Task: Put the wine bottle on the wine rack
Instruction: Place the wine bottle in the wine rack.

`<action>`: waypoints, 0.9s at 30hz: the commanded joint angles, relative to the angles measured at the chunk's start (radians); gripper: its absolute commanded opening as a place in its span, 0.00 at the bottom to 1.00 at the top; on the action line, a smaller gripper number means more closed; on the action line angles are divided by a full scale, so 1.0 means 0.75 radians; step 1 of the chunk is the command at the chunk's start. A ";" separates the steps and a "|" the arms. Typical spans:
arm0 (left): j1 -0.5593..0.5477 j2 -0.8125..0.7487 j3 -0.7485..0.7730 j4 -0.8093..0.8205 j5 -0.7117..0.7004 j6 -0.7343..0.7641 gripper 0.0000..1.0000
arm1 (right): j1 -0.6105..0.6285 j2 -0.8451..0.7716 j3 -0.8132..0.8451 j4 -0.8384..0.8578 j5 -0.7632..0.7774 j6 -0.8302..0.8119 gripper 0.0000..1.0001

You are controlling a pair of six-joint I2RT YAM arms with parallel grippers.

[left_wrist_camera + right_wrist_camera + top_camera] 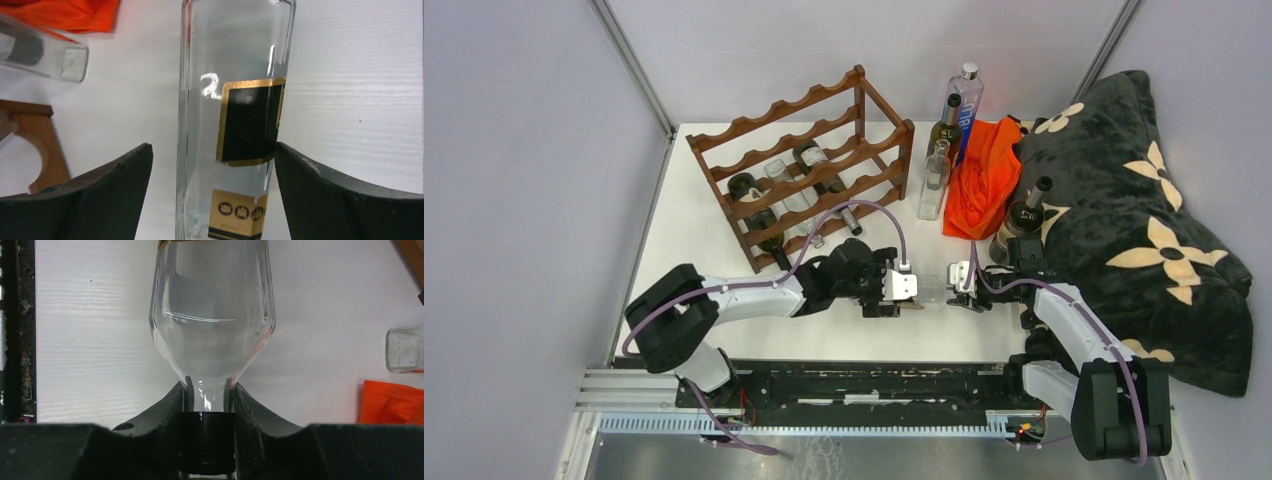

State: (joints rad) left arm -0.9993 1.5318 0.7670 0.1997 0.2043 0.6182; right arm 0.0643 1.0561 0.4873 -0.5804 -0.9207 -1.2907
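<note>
A clear glass wine bottle (935, 291) with black and gold labels lies level above the table's near middle, held between my two grippers. My right gripper (965, 290) is shut on its neck just above the black cap, and the right wrist view shows the fingers (182, 402) clamping the neck of the bottle (212, 315). My left gripper (906, 290) stands open around the body of the bottle (232, 65). One left finger (300, 180) is close against the glass and the other stands apart. The reddish-brown wine rack (804, 165) stands at the back left.
The rack holds dark bottles (754, 200) and a clear one (789, 190). Three bottles (944, 140) stand right of the rack beside an orange cloth (984, 180). A black flowered blanket (1134, 230) covers the right side, with a dark bottle (1022, 225) at its edge.
</note>
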 commanded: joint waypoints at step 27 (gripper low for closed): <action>0.044 0.115 0.122 0.023 0.281 -0.013 0.02 | 0.023 0.135 -0.023 0.102 -0.021 0.088 0.79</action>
State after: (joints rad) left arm -0.9699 1.6798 0.8555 0.0845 0.3878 0.6140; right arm 0.0727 1.1641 0.4786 -0.6037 -0.9810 -1.3254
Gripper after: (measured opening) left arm 0.717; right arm 0.790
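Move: Just below the open left fingers lies the wine bottle, held level by its capped neck in the right hand; its middle is about 4 cm below the left hand, 2 cm to its right and 1 cm back. From the right hand that middle lies some 9 cm left, level fore and aft, 1 cm lower. The rack stands about 20 cm ahead and 16 cm left of the left hand, the clear bottle 15 cm ahead and 7 cm right, both middles roughly 2 cm above it. Sinking about 4 cm and easing some 2 cm back, the left hand straddles the bottle's body, turns about 10 degrees and closes until its fingers pinch both sides around the label. Only after that does the right hand, drifting a couple of centimetres back and down, open wide and let go of the capped neck, its fingers staying either side of it. ##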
